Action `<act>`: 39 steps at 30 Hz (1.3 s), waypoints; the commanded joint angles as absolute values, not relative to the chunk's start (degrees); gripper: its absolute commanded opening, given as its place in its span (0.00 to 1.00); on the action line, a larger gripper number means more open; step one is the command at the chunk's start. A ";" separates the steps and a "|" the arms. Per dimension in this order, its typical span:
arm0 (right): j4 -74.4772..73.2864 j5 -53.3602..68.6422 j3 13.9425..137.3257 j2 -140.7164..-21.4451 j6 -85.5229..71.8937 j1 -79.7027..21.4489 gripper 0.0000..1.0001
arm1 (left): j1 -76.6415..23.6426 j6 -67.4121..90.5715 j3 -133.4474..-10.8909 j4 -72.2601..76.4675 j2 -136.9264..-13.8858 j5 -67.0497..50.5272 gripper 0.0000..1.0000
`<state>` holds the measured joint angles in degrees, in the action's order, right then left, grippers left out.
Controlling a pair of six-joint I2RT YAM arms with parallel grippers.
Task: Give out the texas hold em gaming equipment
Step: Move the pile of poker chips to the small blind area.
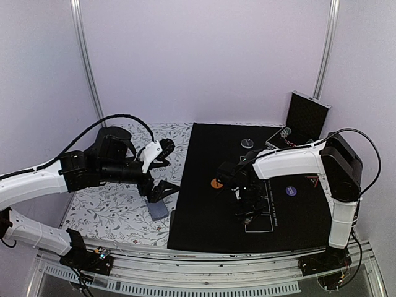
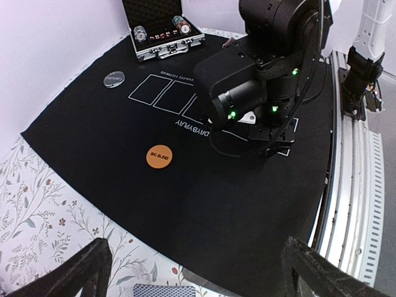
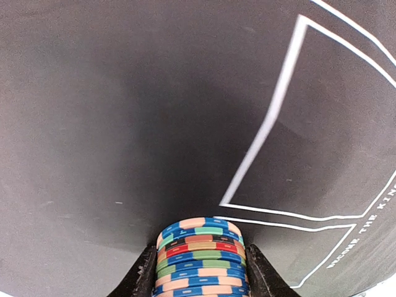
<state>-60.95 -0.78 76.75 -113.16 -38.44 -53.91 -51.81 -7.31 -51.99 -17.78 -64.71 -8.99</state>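
Note:
My right gripper (image 1: pixel 245 208) is low over the black mat (image 1: pixel 198 229), shut on a stack of striped poker chips (image 3: pixel 201 260); both fingers press the stack's sides. The chips are hidden by the arm in the top view. My left gripper (image 1: pixel 168 168) hangs open over the floral cloth, just above a grey-blue-backed deck of cards (image 1: pixel 158 211), which shows at the bottom edge of the left wrist view (image 2: pixel 164 291) between the open fingers (image 2: pixel 68 272). On the mat lie an orange button (image 1: pixel 216 183), a silver button (image 1: pixel 247 143), a purple button (image 1: pixel 291 191) and a red triangle marker (image 1: pixel 312 180).
An open silver-edged case (image 1: pixel 303 120) stands at the mat's far right corner with more chips (image 2: pixel 180 25) in it. White card outlines (image 2: pixel 162 96) are printed on the mat. Floral cloth (image 1: pixel 105 210) covers the table's left part. A metal rail (image 1: pixel 204 269) runs along the near edge.

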 commanded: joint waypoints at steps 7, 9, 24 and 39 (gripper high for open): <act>-63.18 -5.80 70.81 -110.50 -37.44 -49.92 0.05 | -51.25 -7.84 -51.33 -17.14 -63.81 -9.80 0.98; -62.56 -5.80 69.74 -109.35 -37.41 -48.75 0.05 | -51.25 -7.90 -51.33 -17.14 -63.89 -9.85 0.98; -59.32 -7.17 59.38 -103.43 -35.40 -39.08 0.05 | -51.11 -8.02 -51.25 -17.18 -63.98 -9.33 0.98; -57.31 -8.92 54.17 -99.64 -31.90 -27.52 0.05 | -50.99 -8.11 -51.07 -17.18 -63.38 -9.25 0.98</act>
<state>-57.34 -1.15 57.65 -99.18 -33.23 -31.35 -51.55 -7.49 -51.68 -17.74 -64.47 -9.52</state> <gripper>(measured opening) 0.410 0.981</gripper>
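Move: The right hand holds the pile of poker chips low over the mat; the purple small blind disc it is bound for lies about 12 cm ahead and 19 cm to its right, a couple of centimetres lower. At that level too, the nearest card box centres about 4 cm right and 2 cm back, and the orange big blind disc sits some 14 cm ahead and 13 cm left. From the idle left hand the small blind disc is roughly 48 cm right, 10 cm ahead and 23 cm below. Keeping its pinch on the chips with the fingers pointing straight down, the right hand slides them level along the mat to the robot's right, about 14 cm, past the near card box and the printed line towards the small blind disc, starting slowly and then running steadily. It drifts some 2 cm forward on the way and swings gradually clockwise by about 15 degrees, neither lifting nor opening. ##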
